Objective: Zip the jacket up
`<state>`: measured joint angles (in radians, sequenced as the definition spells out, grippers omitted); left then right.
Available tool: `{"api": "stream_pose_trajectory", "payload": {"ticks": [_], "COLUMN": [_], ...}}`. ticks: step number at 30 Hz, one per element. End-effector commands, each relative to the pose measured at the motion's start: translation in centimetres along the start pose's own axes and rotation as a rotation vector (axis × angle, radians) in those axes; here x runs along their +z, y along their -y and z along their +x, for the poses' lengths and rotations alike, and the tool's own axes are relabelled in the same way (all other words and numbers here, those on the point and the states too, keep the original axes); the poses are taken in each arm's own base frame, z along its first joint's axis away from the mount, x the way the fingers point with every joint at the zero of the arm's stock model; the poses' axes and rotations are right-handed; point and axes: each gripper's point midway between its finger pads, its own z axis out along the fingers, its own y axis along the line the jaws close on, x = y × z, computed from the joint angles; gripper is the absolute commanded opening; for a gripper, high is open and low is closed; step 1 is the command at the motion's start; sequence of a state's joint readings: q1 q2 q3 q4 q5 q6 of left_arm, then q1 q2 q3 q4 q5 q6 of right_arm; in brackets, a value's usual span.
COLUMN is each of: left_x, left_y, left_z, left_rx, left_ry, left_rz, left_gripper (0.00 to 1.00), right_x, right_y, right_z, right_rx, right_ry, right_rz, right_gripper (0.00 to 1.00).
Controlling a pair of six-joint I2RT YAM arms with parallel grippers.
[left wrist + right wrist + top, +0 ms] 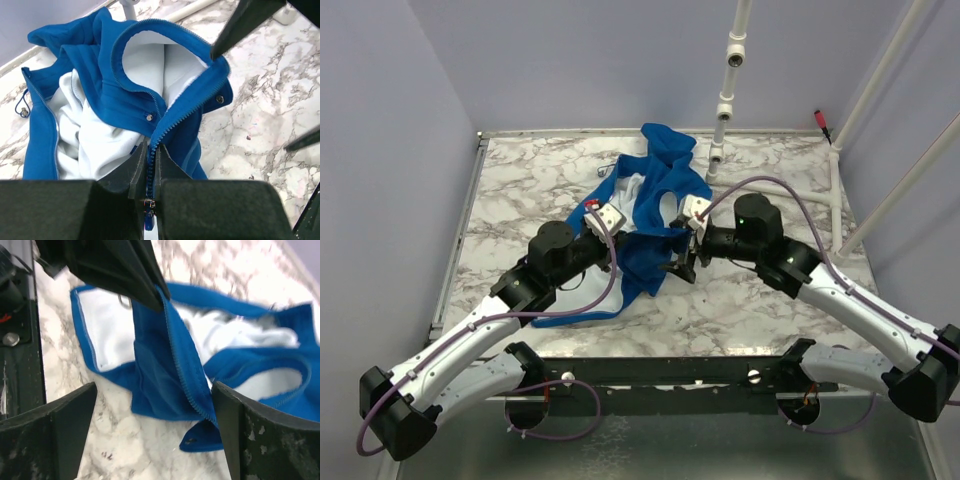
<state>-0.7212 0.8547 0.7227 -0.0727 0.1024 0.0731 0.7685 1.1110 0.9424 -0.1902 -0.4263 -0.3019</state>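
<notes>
The blue jacket (655, 190) lies crumpled on the marble table, open at the top so its pale lining (100, 140) shows. My left gripper (151, 152) is shut on the zipper line, with the small blue slider (148, 207) just behind the fingers, between the jaws. Above that grip runs only one row of zipper teeth (172, 122); the other lies apart at the jacket's left. My right gripper (155, 407) hangs open over the table with its fingers (65, 412) wide apart. A blue flap with a snap (200, 432) lies beside its right finger, and nothing is pinched. In the top view the right gripper (685, 262) sits at the jacket's right edge.
A white pipe frame (725, 100) rises at the back right of the marble table (520, 180). A metal rail (460, 230) runs along the left edge. A dark drawstring toggle (21, 111) lies at the jacket's left side.
</notes>
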Motion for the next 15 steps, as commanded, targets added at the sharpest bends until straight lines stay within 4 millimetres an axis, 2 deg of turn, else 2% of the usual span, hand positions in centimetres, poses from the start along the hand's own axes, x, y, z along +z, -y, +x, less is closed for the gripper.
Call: {"api": "stream_pose_trajectory", "payload": {"ticks": [1, 4, 8, 10, 15], "left_x": [-0.4, -0.5, -0.5, -0.6, -0.8], "left_y": [0.5, 0.9, 1.2, 1.3, 1.4], "left_z": [-3.3, -3.6, -3.9, -4.0, -4.4], "left_rx": [0.008, 0.015, 0.008, 0.006, -0.002], "left_ry": [0.091, 0.099, 0.105, 0.109, 0.120], "left_rz": [0.036, 0.060, 0.074, 0.077, 0.081], "left_gripper": [0.00, 0.00, 0.00, 0.00, 0.00], "right_x": [-1.9, -2.2, -0.9, 0.1, 2.3], "right_y": [1.4, 1.6, 0.8, 0.3, -0.5], "right_z": [-5.6, -7.5, -9.3, -9.4, -7.9], "right_rx": [-0.145, -0.187, -0.205, -0.198, -0.142], "right_ry": [0.190, 0.237, 0.307, 0.335, 0.371], "right_rz": [-0.038, -0.113, -0.248, -0.319, -0.437], "right_gripper": [1.00, 1.00, 1.00, 1.00, 1.00]}}
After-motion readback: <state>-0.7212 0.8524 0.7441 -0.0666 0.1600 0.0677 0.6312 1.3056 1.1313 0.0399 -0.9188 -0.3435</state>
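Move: The stretch of zip edge running out to the right from the left fingers' pinch has its middle about 5 cm to the right hand's left and 3 cm ahead, a centimetre or so lower; the left fingertips are about 12 cm left of the right hand, 2 cm ahead. The white-lined collar loop lies some 11 cm ahead and 8 below, the hanging blue panel about 6 left, 4 back and 11 below. From the left hand that zip stretch is about 7 cm right, 1 ahead and just lower. The right hand, its jaws already wide open, lifts about 8 cm clear of the zip edge with a slight forward drift, then swings some 4 cm left above the zip edge towards the left fingertips, sinking a little at the last as the wrist turns roughly 20 degrees counter-clockwise and its left side tips up a little. Meanwhile the left hand keeps the zip edge pinched and eases up about a centimetre, so that the strip runs out below the right hand's spread fingers, with no grip on it yet. ##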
